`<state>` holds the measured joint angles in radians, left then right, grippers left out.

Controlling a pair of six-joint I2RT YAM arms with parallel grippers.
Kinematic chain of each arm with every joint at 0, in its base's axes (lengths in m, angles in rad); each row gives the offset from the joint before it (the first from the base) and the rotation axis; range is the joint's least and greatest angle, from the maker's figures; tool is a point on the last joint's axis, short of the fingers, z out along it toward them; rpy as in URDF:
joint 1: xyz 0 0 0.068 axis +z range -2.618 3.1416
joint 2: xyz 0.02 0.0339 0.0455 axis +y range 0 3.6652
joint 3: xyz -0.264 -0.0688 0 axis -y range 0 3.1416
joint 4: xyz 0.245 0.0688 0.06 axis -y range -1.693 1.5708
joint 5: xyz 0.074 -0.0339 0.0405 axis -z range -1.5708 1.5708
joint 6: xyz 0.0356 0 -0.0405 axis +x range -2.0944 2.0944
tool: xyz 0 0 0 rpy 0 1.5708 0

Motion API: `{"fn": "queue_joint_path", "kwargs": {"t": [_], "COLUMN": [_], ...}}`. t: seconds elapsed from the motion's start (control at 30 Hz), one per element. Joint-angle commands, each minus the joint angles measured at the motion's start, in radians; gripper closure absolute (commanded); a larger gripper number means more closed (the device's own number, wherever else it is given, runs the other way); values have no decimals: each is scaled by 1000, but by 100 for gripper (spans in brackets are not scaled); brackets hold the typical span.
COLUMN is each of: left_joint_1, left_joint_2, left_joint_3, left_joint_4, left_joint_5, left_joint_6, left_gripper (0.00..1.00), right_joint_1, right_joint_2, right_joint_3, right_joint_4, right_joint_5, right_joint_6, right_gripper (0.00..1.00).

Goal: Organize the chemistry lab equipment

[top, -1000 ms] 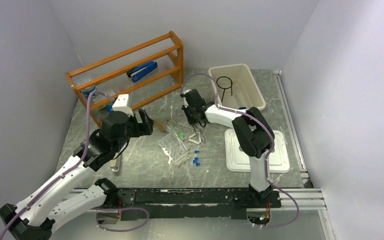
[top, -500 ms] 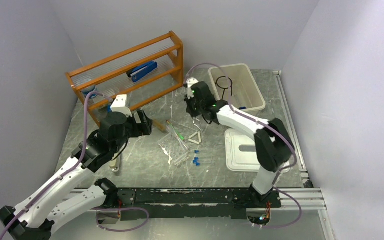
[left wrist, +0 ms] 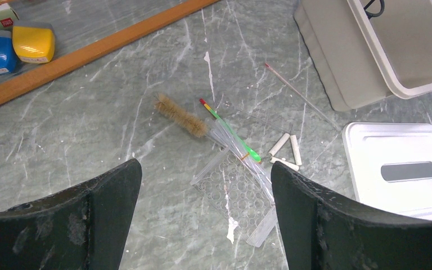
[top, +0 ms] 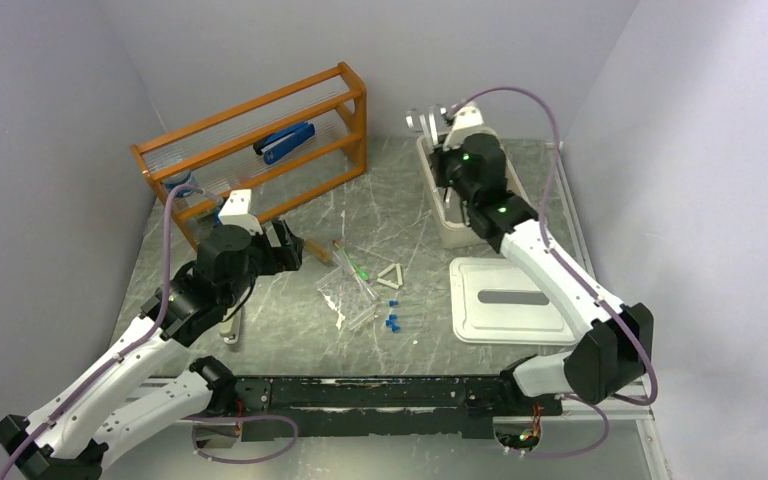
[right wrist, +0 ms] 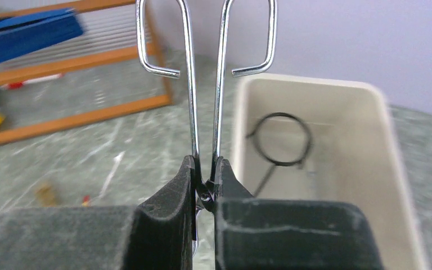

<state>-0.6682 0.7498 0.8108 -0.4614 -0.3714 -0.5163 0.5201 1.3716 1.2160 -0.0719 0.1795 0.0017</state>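
Observation:
My right gripper (right wrist: 204, 169) is shut on the metal tweezers (right wrist: 205, 84), whose two hooked prongs point up and away. It hangs above the left rim of the white bin (right wrist: 315, 90), where the black wire ring stand (right wrist: 281, 140) lies. From the top view the tweezers (top: 422, 118) stick out past the bin's back corner. My left gripper (left wrist: 205, 169) is open and holds nothing, hovering over the clear plastic tube rack (left wrist: 236, 191). The white triangle (left wrist: 286, 152), a thin rod (left wrist: 301, 95) and a bristle brush (left wrist: 181, 115) lie close by. Blue-capped tubes (top: 392, 322) rest beside the rack.
A white lid (top: 510, 300) lies flat at the right of the table. The wooden shelf (top: 260, 140) at the back left holds the blue stapler (top: 285, 140). A beige oblong bar (top: 228, 325) lies under the left arm. Walls close in on both sides.
The right gripper shut on the tweezers at the table's middle, lifted them and swung back right to above the bin. The left arm has barely moved.

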Motion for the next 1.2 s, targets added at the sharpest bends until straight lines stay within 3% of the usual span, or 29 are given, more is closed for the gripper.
{"fn": "queue_joint_path", "kwargs": {"t": [0.0, 0.3, 0.57, 1.17], "left_joint_1": [6, 5, 5, 6], "left_joint_2": [-10, -8, 1, 31], "left_joint_3": [35, 39, 45, 59], "left_joint_4": [-2, 1, -6, -32], "left_joint_5": [-10, -8, 0, -5], "left_joint_6": [0, -2, -4, -11], "left_gripper": [11, 12, 12, 12], "right_joint_1": [-124, -250, -320, -398], "right_joint_2": [-49, 32, 189, 416], "right_joint_3": [4, -52, -65, -13], "right_joint_4": [35, 116, 192, 322], "right_joint_5": [21, 87, 32, -10], "right_joint_6": [-30, -100, -101, -91], "right_gripper": [100, 100, 100, 100]}}
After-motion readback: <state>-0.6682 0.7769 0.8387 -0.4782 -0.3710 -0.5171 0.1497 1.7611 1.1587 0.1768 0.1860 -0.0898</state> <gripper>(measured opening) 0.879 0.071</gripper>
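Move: The white box's middle lies about 8 cm ahead of the right gripper, 13 cm to its right and 23 cm below; this gripper already holds the metal tongs. The black ring stand inside the box is roughly 11 cm ahead of the gripper, 8 cm to its right and 22 cm down, while the white lid lies some 16 cm back, 18 cm to its right and 29 cm down. From the left gripper, the box is about 24 cm ahead, 38 cm to the right and 18 cm lower. Swing the right gripper to its right, nearly level at first, until it is over the white box, then carry on forward and down into the opening beside the ring stand, about 15 cm right, 15 cm down and 10 cm forward in all. Turn it some 20 degrees clockwise and tip it slightly down as you go, keeping the fingers shut on the tongs. ##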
